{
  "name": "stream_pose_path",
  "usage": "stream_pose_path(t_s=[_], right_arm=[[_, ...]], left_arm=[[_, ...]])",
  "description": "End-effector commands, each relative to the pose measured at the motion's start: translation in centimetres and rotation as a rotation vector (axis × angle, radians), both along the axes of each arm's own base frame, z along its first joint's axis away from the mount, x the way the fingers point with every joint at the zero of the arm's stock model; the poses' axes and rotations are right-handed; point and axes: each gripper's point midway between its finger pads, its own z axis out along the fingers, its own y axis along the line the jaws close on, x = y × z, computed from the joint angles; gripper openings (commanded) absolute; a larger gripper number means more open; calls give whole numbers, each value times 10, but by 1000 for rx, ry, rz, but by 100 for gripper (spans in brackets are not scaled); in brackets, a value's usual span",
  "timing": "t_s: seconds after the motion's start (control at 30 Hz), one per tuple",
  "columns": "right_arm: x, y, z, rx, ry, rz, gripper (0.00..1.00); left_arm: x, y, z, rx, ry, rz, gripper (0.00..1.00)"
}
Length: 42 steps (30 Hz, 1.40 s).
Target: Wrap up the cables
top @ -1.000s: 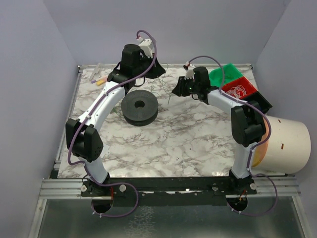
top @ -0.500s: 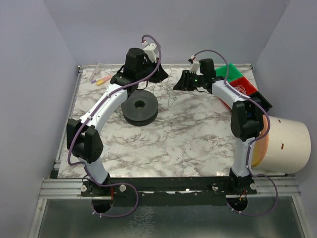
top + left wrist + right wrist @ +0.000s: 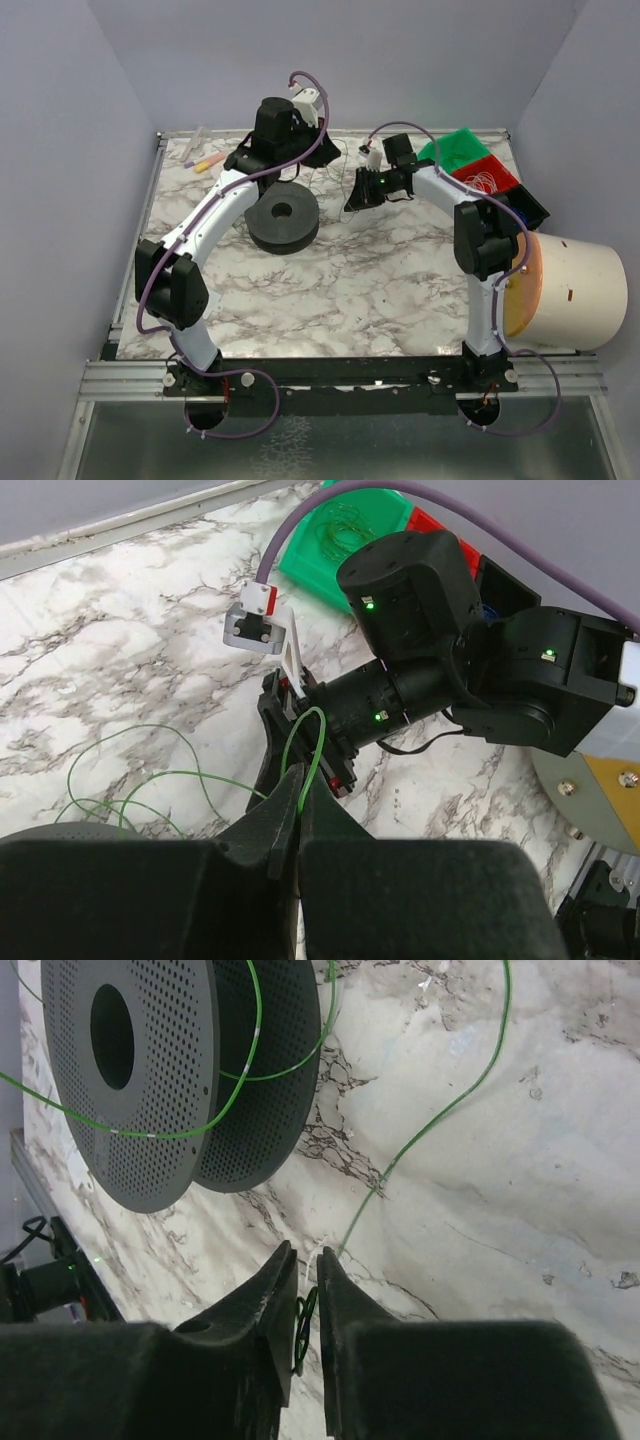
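The cable is a hair-thin wire, pale in the top view [image 3: 334,172] and green in the left wrist view [image 3: 172,774], lying in loose curls on the marble table [image 3: 380,270]. My left gripper [image 3: 297,782] is shut on a strand that arches up out of its tips; in the top view it hangs at the back centre [image 3: 322,148]. My right gripper [image 3: 353,193] points at it from the right. In the right wrist view the right gripper [image 3: 304,1256] stands slightly open, with a small loop of cable [image 3: 305,1322] in the narrow gap.
A black perforated spool [image 3: 283,218] lies left of centre, with wire draped across it [image 3: 180,1070]. A green bin [image 3: 458,148] and a red bin [image 3: 482,178] holding coils stand at the back right, beside a white bucket [image 3: 575,290]. Markers [image 3: 205,162] lie at the back left.
My right gripper has swung left towards the left gripper and dropped nearer the table, with its jaws now narrower. The left wrist has shifted slightly right, still pinching the strand.
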Motion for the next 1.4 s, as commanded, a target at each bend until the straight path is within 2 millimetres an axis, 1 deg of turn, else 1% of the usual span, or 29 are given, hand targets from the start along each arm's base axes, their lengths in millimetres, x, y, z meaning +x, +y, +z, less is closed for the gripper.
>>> stream_pose_path(t_s=[0.0, 0.03, 0.07, 0.13, 0.23, 0.4, 0.5, 0.6, 0.7, 0.8, 0.9, 1.0, 1.1, 1.17, 1.23, 1.27, 1.37], right_arm=[[7, -11, 20, -26, -82, -3, 8], [12, -18, 25, -35, -109, -24, 2], [17, -27, 32, -41, -141, -53, 1], [26, -47, 46, -37, -201, -121, 0], [35, -84, 75, -6, -285, -262, 1], [35, -150, 121, 114, -398, -562, 1], [28, -178, 141, 198, -416, -674, 0], [20, -194, 155, 252, -411, -739, 1], [12, -215, 167, 275, -435, -836, 0], [7, -246, 175, 268, -450, -969, 0], [4, -280, 182, 216, -463, -1070, 0], [1, -314, 196, 185, -507, -1155, 0], [-5, -345, 201, 167, -513, -1225, 0], [-9, -360, 202, 152, -519, -1254, 1], [-12, -367, 201, 133, -530, -1264, 1], [-13, -363, 202, 131, -549, -1224, 1], [-16, -335, 208, 147, -590, -1035, 0]], left_arm=[[0, 5, 4, 25, -37, 21, 0], [0, 7, 1, 35, -36, 27, 0], [0, 9, -1, 49, -38, 35, 0], [2, 16, -7, 76, -43, 63, 0], [4, 29, -16, 105, -37, 106, 0], [5, 47, -36, 153, -12, 168, 0], [0, 51, -48, 183, 8, 163, 0], [-7, 53, -60, 211, 32, 142, 0], [-13, 60, -70, 255, 44, 136, 0], [-19, 71, -80, 307, 38, 152, 0], [-26, 84, -87, 357, 26, 171, 0], [-30, 98, -87, 392, 12, 202, 0], [-28, 116, -86, 406, 7, 249, 0], [-25, 125, -84, 405, 6, 271, 0], [-25, 129, -81, 398, 4, 275, 0], [-26, 128, -80, 392, 0, 264, 0], [-31, 118, -76, 358, -1, 207, 0]])
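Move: The left hand, already holding one end of the green cable, has the grey spool about 11 cm to its left, 1 cm back and 26 cm below. The cable's slack hangs roughly 22 cm beneath it, 2 cm right. That slack is right at the right fingertips; from that hand the spool is some 13 cm left, level ahead, the black bin 35 cm right and 2 cm out, the red bin 29 cm right and 9 cm out, all about 4 cm lower. Still pinching the cable end, the left hand sinks and swings left, about 8 cm down and 12 cm across, coming over the spool. The right fingers shut the rest of their gap at the slack, then the hand sweeps about 36 cm right while rising some 20 cm, turning clockwise, and ends shut and empty above the bins. ##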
